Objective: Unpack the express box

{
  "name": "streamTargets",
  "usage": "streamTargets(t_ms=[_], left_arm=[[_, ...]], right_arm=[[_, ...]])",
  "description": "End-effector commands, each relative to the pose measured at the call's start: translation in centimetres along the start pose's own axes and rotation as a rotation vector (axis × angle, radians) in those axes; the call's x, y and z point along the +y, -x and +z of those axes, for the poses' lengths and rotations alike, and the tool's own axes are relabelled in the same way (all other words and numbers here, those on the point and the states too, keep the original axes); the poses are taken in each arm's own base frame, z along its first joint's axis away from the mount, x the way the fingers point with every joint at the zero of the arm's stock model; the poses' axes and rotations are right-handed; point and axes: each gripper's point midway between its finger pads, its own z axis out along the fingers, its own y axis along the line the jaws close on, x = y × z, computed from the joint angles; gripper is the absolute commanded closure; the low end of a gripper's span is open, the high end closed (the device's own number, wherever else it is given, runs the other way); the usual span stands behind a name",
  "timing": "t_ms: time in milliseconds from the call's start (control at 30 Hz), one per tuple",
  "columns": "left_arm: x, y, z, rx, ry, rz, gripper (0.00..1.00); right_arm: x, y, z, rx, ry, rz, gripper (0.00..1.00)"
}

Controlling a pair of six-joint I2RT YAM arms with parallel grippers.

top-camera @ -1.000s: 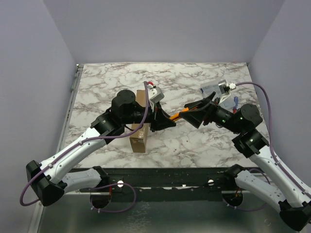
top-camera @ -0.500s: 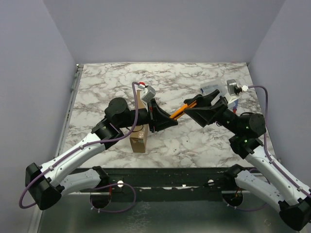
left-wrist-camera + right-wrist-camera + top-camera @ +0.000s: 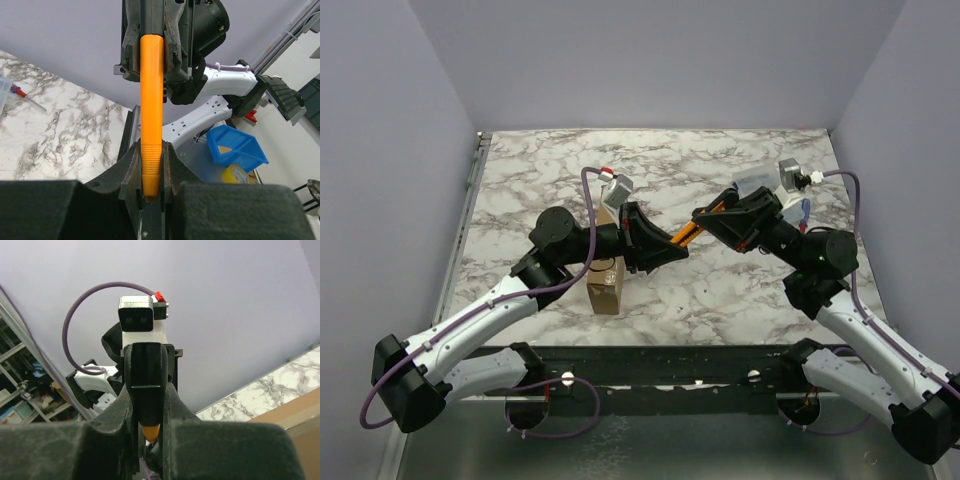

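An orange cutter (image 3: pixel 684 235) with a black end hangs in the air between my two arms. My left gripper (image 3: pixel 669 246) is shut on its ribbed orange handle (image 3: pixel 151 150). My right gripper (image 3: pixel 706 217) is shut on the opposite, black end (image 3: pixel 148 400), with a bit of orange showing below. The express box (image 3: pixel 605 288), plain brown cardboard, stands on an edge beneath my left arm, which covers its upper part. A brown corner of the express box (image 3: pixel 295 415) shows low right in the right wrist view.
A clear plastic case (image 3: pixel 752 184) lies at the back right, behind my right wrist. A small screwdriver (image 3: pixel 805 212) lies beside it. Off the table, the left wrist view shows a blue bin (image 3: pixel 235 146) and a yellow roll (image 3: pixel 238 175).
My right gripper came in over the cutter's black end and shut on it. My left wrist shifted slightly while keeping its hold on the handle.
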Motion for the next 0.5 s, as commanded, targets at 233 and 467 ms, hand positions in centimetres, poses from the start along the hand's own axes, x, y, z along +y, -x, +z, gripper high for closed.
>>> streamTargets(t_ms=[233, 467], left_arm=[[6.6, 2.1, -3.5, -0.013, 0.436, 0.06, 0.22], [15.7, 4.4, -11.3, -0.047, 0.978, 0.003, 0.03]], right_arm=[[-3.8, 0.3, -1.9, 0.033, -0.264, -0.206, 0.99], [-5.2, -0.8, -2.5, 0.195, -0.311, -0.372, 0.99]])
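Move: The standing box has its middle about 16 cm ahead and 15 cm to the left of my left hand, some 25 cm below. That hand still pinches the nose end of the orange knife, whose middle lies 3 cm ahead, 7 cm right and 4 cm up from it. From my right hand, already shut near the knife's black end, the box is about 12 cm ahead, 25 cm left and 30 cm below, and the knife's middle roughly 2 cm left, 1 cm back and 1 cm below. My left fingers open wide and come off the knife's nose end. That hand swings about 10 cm forward and 6 cm left towards the box, turning some 30 degrees counter-clockwise. My right fingers keep their pinch on the knife while that hand eases a few centimetres forward and down, its fingers tipping lower and turning clockwise. ##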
